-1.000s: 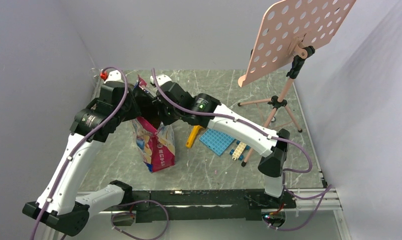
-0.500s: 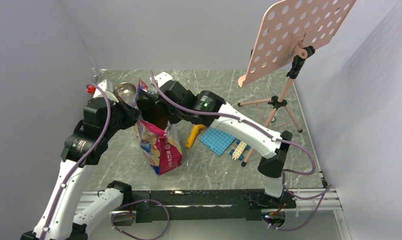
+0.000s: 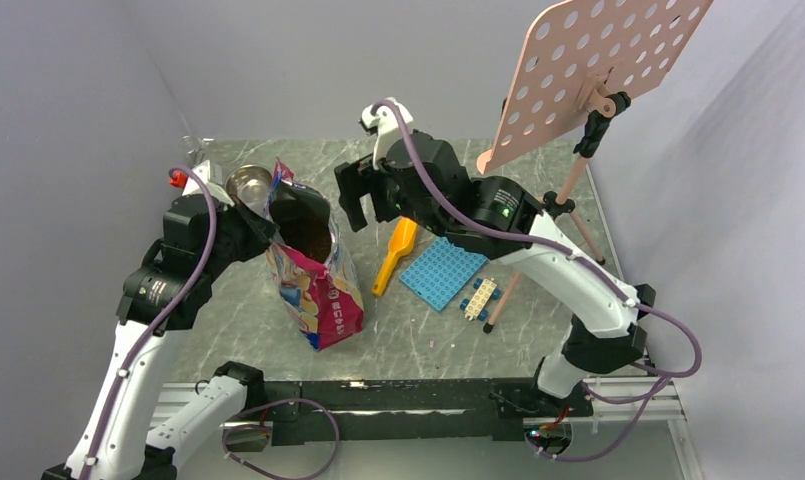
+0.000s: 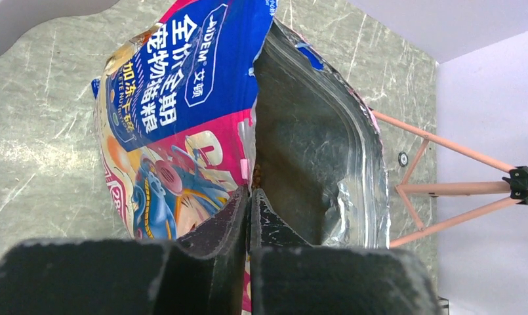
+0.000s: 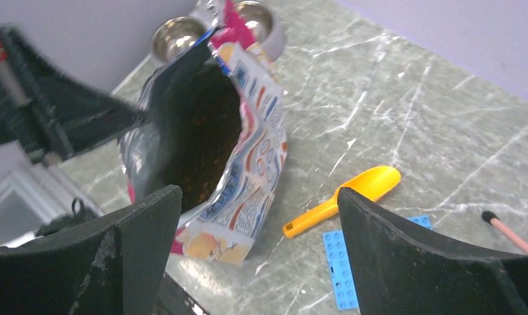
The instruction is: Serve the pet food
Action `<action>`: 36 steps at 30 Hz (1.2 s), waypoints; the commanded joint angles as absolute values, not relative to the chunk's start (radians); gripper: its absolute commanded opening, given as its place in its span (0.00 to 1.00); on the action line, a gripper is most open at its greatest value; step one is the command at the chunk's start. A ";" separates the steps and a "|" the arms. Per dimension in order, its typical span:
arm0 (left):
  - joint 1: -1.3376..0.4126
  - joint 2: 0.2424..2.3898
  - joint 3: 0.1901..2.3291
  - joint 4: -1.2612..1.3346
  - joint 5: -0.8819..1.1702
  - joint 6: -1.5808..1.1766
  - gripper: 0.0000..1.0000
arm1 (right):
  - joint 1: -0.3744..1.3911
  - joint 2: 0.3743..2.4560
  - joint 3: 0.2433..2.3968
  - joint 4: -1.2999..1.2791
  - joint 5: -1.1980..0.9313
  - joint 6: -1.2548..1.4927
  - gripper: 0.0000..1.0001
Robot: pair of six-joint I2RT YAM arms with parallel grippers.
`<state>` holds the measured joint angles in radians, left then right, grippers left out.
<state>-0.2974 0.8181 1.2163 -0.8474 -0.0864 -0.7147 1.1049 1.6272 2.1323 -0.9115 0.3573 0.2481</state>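
The pink cartoon-printed pouch point(image 3: 318, 290) stands on the marble table with its mouth wide open. Brown pet food point(image 3: 313, 235) shows inside it, also seen in the right wrist view point(image 5: 205, 157). My left gripper point(image 3: 268, 225) is shut on the pouch's left rim; the left wrist view shows its fingers point(image 4: 238, 216) pinching that edge of the pouch point(image 4: 176, 118). My right gripper point(image 3: 353, 195) hangs open above and right of the pouch point(image 5: 254, 151), holding nothing. The orange scoop point(image 3: 393, 255) lies on the table right of the pouch. The twin steel bowls point(image 3: 248, 183) stand behind it.
A blue studded plate point(image 3: 443, 272) and a small blue-and-white brick piece point(image 3: 481, 297) lie right of the scoop point(image 5: 343, 200). A pink perforated music stand point(image 3: 598, 70) on a tripod occupies the back right. Grey walls close in left and right.
My right gripper let go of the pouch's right rim, opened wide and rose back to the right. My left gripper closed on the left rim, and the pouch mouth now gapes.
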 commanded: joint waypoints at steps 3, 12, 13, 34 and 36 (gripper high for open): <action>-0.296 0.785 1.286 -0.876 -0.073 -0.653 0.22 | 1.085 1.829 2.336 -1.145 0.776 0.389 0.96; -0.296 0.720 1.294 -0.917 -0.110 -0.670 0.51 | 0.865 1.915 2.154 -1.200 0.451 0.553 0.90; -0.296 0.712 1.303 -0.930 -0.121 -0.667 0.52 | 0.862 1.938 2.145 -1.206 0.430 0.562 0.89; -0.296 0.573 1.347 -0.975 -0.140 -0.670 0.64 | 0.763 2.091 1.713 -0.898 0.120 0.871 0.88; -0.296 0.565 1.345 -0.961 -0.137 -0.664 0.64 | 0.761 2.093 1.707 -0.886 0.146 0.863 0.87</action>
<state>-0.2962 0.5892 1.3510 -1.0111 -0.1532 -0.6701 0.7681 2.1319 1.7355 -0.9852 0.1417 0.8421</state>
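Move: The yellow scoop lies on the table about 10 cm ahead of the right hand, 4 cm to its right and some 40 cm below. The blue baseplate is 10 cm right of the scoop and 3 cm nearer; the food bag's middle is level with the right hand, 10 cm left, 27 cm lower. From the left hand, still on the bag's rim, the bag's middle is about 8 cm right, the scoop roughly 9 cm ahead and 22 cm right. Drop the open right gripper about 37 cm onto the scoop's handle, swinging first forward and right beyond it, then drawing back some 4 cm, tipping the fingers down about 50 degrees and turning clockwise so they straddle the handle, not yet shut. Meanwhile open the left fingers off the bag's rim and withdraw them back, up and a little left, roughly 10 cm in all. ##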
